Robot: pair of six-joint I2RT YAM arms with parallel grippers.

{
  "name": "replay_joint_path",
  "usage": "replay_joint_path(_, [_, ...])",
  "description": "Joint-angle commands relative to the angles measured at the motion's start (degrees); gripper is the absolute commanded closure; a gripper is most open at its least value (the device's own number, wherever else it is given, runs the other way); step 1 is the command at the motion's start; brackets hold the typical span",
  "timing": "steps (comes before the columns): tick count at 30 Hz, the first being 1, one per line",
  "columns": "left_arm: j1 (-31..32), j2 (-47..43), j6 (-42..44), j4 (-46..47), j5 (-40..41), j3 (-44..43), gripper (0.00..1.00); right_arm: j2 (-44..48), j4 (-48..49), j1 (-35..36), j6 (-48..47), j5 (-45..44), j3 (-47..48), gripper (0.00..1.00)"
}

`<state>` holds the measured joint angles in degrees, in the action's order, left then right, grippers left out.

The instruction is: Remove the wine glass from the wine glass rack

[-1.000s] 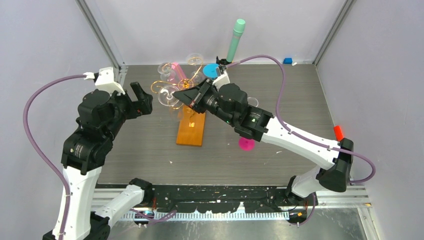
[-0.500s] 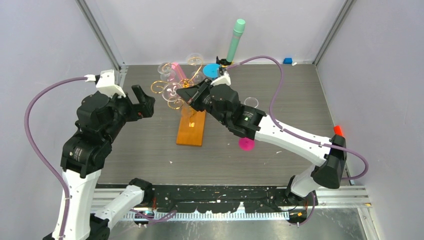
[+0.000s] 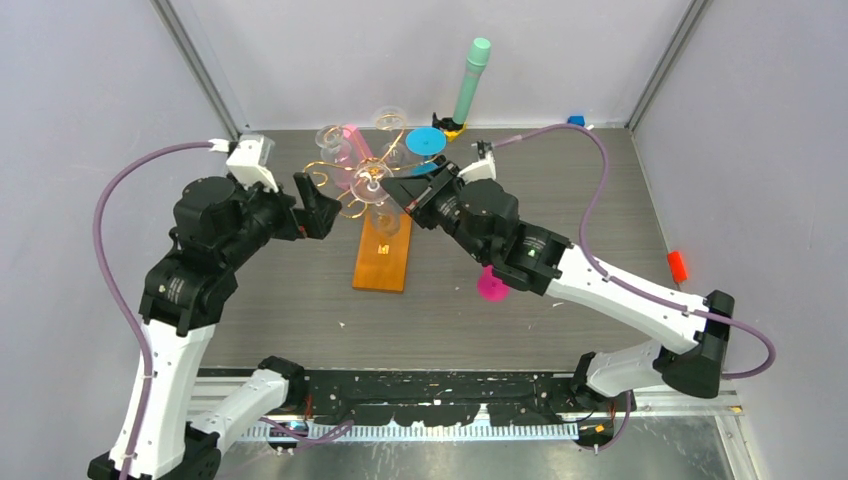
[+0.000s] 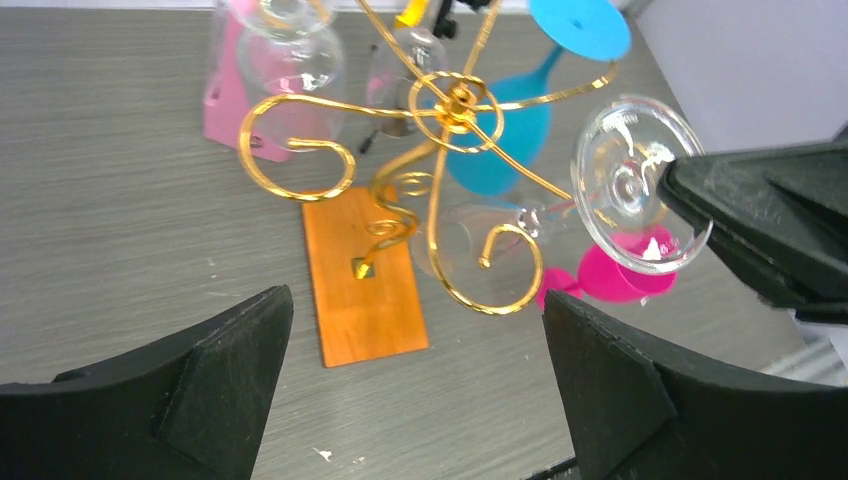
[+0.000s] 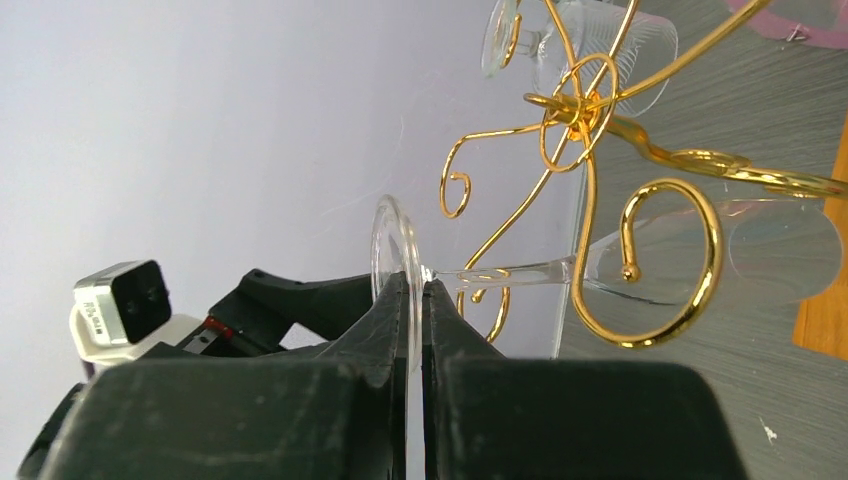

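Note:
The wine glass rack point(image 3: 383, 262) is gold wire with scroll arms on an orange-brown wooden base point(image 4: 364, 272). A clear wine glass point(image 5: 700, 250) hangs upside down at the rack, its stem upright. My right gripper point(image 5: 413, 292) is shut on the rim of this glass's round foot point(image 4: 640, 185), to the right of the rack's hub point(image 4: 455, 100). My left gripper point(image 4: 417, 300) is open and empty, just left of the rack point(image 3: 345, 190), above its base. From above, the right gripper point(image 3: 386, 186) meets the foot near the rack's top.
More glasses hang on the rack: a pink one point(image 3: 350, 145), a blue one point(image 3: 425, 140) and clear ones point(image 4: 290, 60). A pink glass foot point(image 3: 492, 288) shows under the right arm. A mint-green cylinder on a black tripod point(image 3: 472, 75) stands at the back wall.
My left arm has swung right, close up to the rack, its jaws spreading a little wider. The right gripper has shifted right, taking the clear glass's foot with it.

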<state>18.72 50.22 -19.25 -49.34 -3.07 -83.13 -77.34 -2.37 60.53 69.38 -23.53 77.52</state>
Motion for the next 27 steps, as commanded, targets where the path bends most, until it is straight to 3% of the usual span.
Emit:
replay_joint_path(1, [-0.2, -1.7, 5.5, 8.4, -13.1, 2.9, 0.0, 4.2, 0.2, -0.2, 3.3, -0.2, -0.5, 1.0])
replay_joint_path(10, [-0.2, -5.8, 11.4, 21.1, -29.3, 11.0, 0.0, 9.5, -3.8, -0.2, 7.6, 5.2, -3.1, 1.0])
replay_joint_path(18, [-0.2, -7.7, 11.1, 39.6, -41.2, 21.0, 0.03, 12.3, -7.1, -0.5, 13.8, 11.1, -3.0, 1.0])
replay_joint_path(27, [-0.2, -3.0, -0.1, 56.8, -46.4, 24.6, 0.3, 13.3, -5.2, -0.5, 17.5, 15.9, -4.5, 1.0])
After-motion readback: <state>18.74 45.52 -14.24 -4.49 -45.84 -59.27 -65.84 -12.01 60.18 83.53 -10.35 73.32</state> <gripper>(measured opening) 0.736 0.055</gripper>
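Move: The clear wine glass hangs bowl-down from the right fingers: its middle is roughly 3 cm ahead of that hand, 1 cm to its left and 9 cm below. From the left hand, open and empty, it is about 11 cm to the right, 1 cm ahead and 5 cm lower. The gold rack hub lies some 7 cm ahead, 4 cm left and 7 cm below the right hand; the blue glass about 13 cm ahead, 7 cm right and 12 cm below. Still pinching the glass by the rim of its foot, the right hand draws it back towards the robot by about 6 cm, with 3 cm to the right and a slight rise, away from the rack hub and turning a little counter-clockwise. The left hand sweeps right towards the glass, easing back a little and turning clockwise some 45 degrees while its fingers tip up from sloping down to about level; at the end it starts to close around the stem just below the foot, without a touch that can be seen. ##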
